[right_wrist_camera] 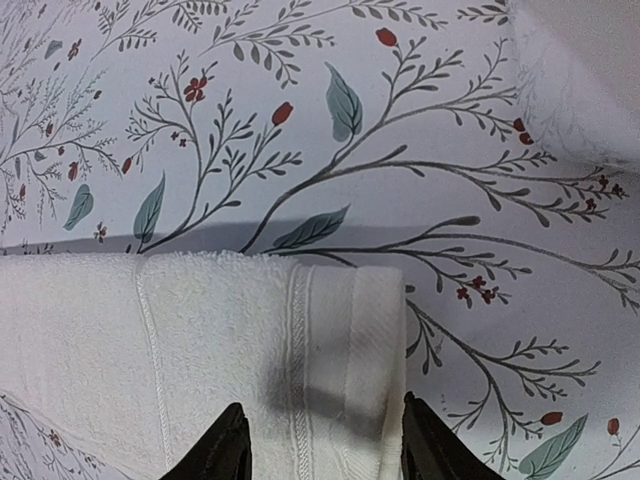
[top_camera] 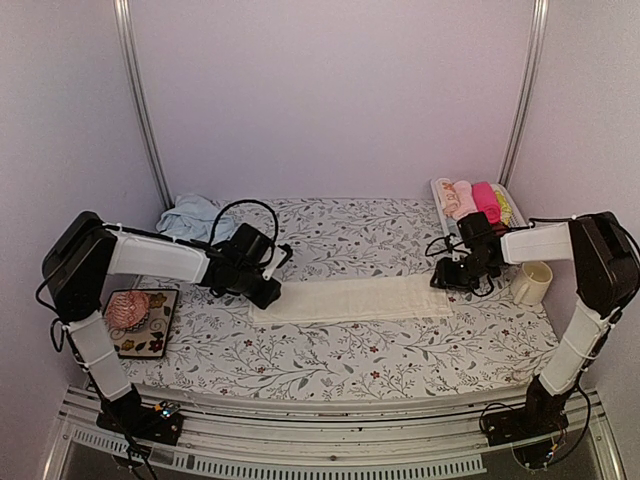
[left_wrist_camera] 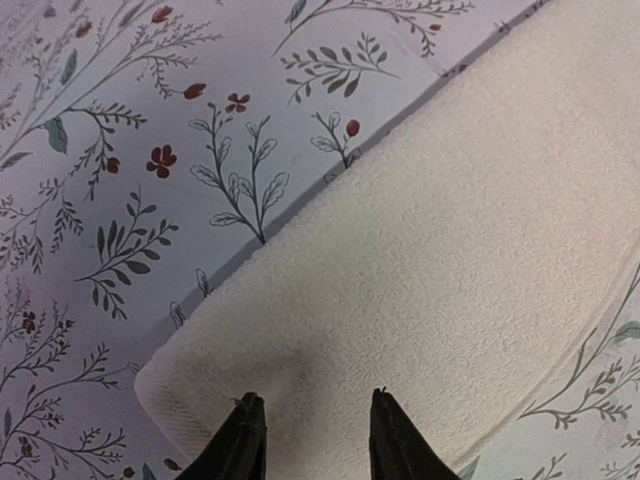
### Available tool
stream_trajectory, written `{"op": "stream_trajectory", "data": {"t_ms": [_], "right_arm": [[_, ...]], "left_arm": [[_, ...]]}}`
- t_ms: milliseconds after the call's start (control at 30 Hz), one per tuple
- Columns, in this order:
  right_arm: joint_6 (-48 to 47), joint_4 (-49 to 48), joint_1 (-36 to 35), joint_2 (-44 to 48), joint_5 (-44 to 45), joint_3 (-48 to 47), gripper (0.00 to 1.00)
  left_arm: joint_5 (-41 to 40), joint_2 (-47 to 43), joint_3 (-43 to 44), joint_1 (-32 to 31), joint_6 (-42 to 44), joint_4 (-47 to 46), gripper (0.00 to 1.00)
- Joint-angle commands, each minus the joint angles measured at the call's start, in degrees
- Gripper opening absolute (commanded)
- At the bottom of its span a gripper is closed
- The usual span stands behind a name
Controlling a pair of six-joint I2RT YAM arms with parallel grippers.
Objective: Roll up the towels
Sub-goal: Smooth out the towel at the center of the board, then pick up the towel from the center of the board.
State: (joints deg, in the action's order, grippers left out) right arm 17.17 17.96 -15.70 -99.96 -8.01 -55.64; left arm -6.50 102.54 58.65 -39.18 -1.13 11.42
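Note:
The cream towel (top_camera: 350,298) lies flat as a long folded strip across the middle of the table. My left gripper (top_camera: 266,291) hovers over its left end, and the left wrist view shows the gripper (left_wrist_camera: 312,408) open just above the towel (left_wrist_camera: 450,250), gripping nothing. My right gripper (top_camera: 448,280) is over the right end. It (right_wrist_camera: 322,412) is open, its fingers astride the hemmed edge of the towel (right_wrist_camera: 200,340) without gripping it. The light blue towel (top_camera: 195,216) lies crumpled at the back left.
A tray (top_camera: 438,190) at the back right holds rolled pink, hot-pink and yellow cloths. A cream mug (top_camera: 532,282) stands by the right arm. A pink knitted lump (top_camera: 128,308) rests on a small patterned tray (top_camera: 160,335) at the left.

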Motion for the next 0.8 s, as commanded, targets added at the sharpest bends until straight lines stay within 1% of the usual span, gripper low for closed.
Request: {"op": "stream_trajectory", "data": {"t_ms": [0, 133, 200, 300, 367, 500, 633, 767], "right_arm": [[4.6, 4.6, 0.3, 0.5, -3.0, 4.5, 0.53], [6.2, 1.0, -0.2, 5.5, -3.4, 6.9, 0.53], [3.9, 1.5, -1.7, 6.5, -2.7, 5.2, 0.53], [-0.8, 3.4, -4.2, 7.8, 1.3, 1.1, 0.54], [-1.2, 4.8, -4.3, 8.9, 3.4, -0.1, 0.55], [2.2, 6.2, -4.3, 10.6, 4.5, 1.0, 0.55], [8.9, 3.7, -4.3, 12.5, 3.4, 5.5, 0.55], [12.6, 1.7, -4.3, 12.3, 3.4, 8.4, 0.56]], "left_arm": [[-0.1, -3.9, -1.1, -0.9, -0.5, -2.4, 0.37], [-0.1, -4.1, -2.6, -0.9, -0.5, -4.2, 0.38], [-0.3, -3.0, -2.8, -0.9, -0.6, -3.9, 0.37], [0.5, -1.9, -3.1, -1.0, -0.9, -4.0, 0.37], [0.6, -1.4, -3.0, -0.9, -0.9, -4.3, 0.37], [0.8, 0.1, -2.0, -1.2, -1.0, -3.8, 0.36], [1.0, 1.6, -1.5, -1.8, -0.9, -3.9, 0.36], [0.6, 2.6, -1.3, -2.3, -0.6, -3.4, 0.35]]}}
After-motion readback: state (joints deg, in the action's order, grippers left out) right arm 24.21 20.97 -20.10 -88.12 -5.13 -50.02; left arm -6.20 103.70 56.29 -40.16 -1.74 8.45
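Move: The white towel's middle lies about 19 cm to the left hand's right and level with it, some 3 cm below; the checked tray stands about 28 cm to that hand's left and 6 cm nearer. From the right hand, the towel's middle is some 20 cm left, 2 cm back and 3 cm below; the mug stands about 21 cm right, level ahead, and the towel basket 14 cm right, 18 cm ahead. Right hand draws back 3 cm over the towel, then rises about 4; left lifts slightly, then sinks 3.5. ##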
